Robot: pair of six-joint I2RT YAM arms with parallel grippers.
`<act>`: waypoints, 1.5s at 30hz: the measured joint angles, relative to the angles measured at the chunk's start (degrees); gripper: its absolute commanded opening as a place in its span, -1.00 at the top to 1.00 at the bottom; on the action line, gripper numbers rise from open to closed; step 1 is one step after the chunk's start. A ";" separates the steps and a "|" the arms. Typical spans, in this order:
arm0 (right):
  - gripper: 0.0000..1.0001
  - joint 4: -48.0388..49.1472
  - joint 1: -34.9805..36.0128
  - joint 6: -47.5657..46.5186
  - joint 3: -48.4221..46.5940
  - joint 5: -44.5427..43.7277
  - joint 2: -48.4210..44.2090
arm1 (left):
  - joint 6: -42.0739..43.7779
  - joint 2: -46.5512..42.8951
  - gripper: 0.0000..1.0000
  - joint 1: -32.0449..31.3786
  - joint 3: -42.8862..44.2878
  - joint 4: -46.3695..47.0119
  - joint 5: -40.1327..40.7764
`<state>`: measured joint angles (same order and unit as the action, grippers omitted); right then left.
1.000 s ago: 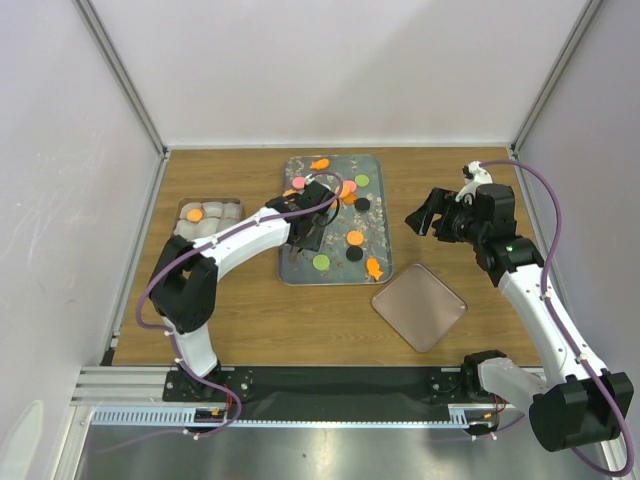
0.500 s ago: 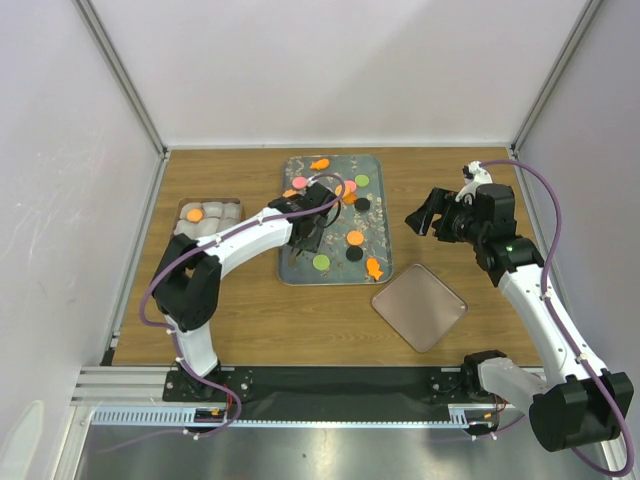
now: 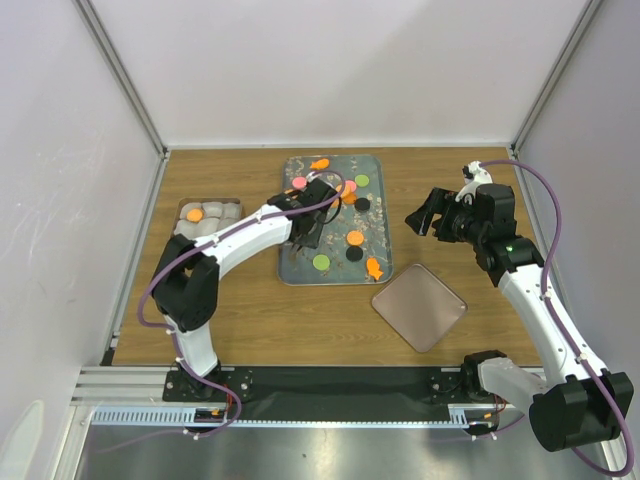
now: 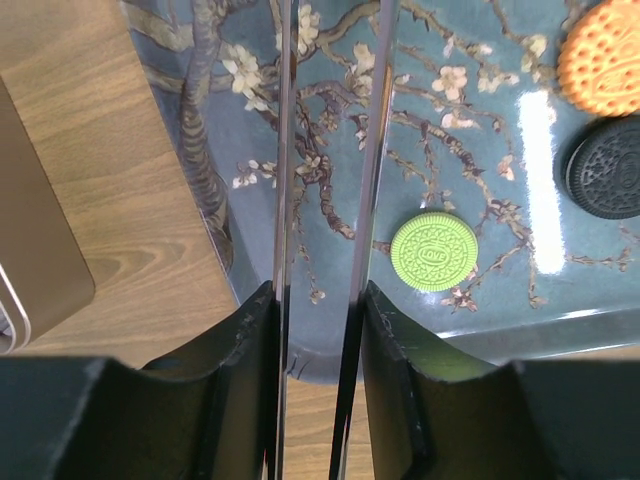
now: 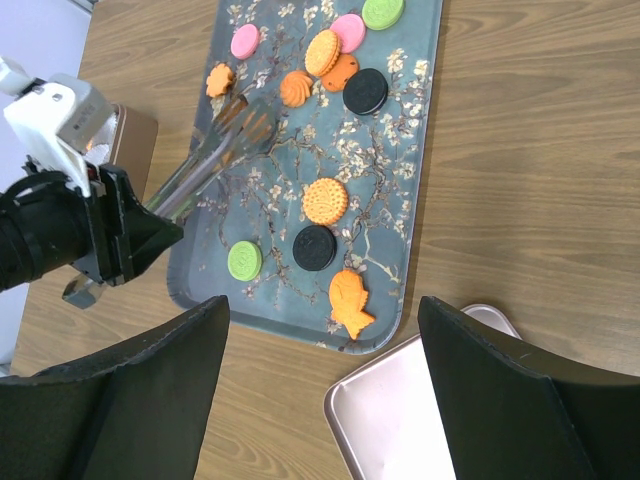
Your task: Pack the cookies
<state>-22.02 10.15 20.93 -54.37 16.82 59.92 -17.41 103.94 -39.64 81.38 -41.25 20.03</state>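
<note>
Several cookies lie on the floral tray (image 3: 300,270): a green cookie (image 4: 435,251), a black one (image 4: 608,182), an orange round one (image 5: 325,200) and an orange fish (image 5: 350,303). My left gripper (image 4: 318,300) (image 3: 305,232) hovers over the tray's left part, shut on metal tongs (image 5: 215,150). The two blades run out with a narrow gap between them. Their tips point toward an orange cookie (image 5: 295,88) near the tray's far end. I see nothing between the blades. My right gripper (image 3: 425,215) (image 5: 322,320) hangs open to the right of the tray, holding nothing.
A gold tin (image 3: 208,217) with white liners and one orange cookie (image 3: 193,213) stands left of the tray. Its square lid (image 3: 419,306) lies on the wood near the tray's front right corner, below my right gripper.
My left wrist has shifted slightly over the tray with the tongs. The right arm has not moved.
</note>
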 measured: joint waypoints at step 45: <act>-0.66 0.02 0.04 0.00 0.00 0.17 0.00 | 0.94 -20.96 0.16 37.31 -17.31 3.61 -6.73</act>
<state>-22.00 10.20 20.93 -54.37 16.99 59.92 -16.47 82.98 -2.33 64.07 -37.65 13.30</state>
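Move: The left hand holds the tongs, their tips already at a small orange cookie about 13 cm ahead of it, 4 cm to its right and 9 cm down. The paper-cup box for the cookies has its middle about 28 cm to the hand's left and 9 cm ahead, with a first orange cookie some 31 cm left, 12 cm ahead. The green cookie lies level with the hand, 4 cm right. From the right hand the box is some 55 cm left and 12 cm ahead. Keeping the tongs squeezed on the small orange cookie, the left hand lifts it off the tray by nearly 10 cm and swings quickly some 23 cm left to the paper-cup box. The wrist turns about 30 degrees counter-clockwise on the way; then the hand slows and sinks 6 or 7 cm, bringing the tong tips down over the far part of the box. ##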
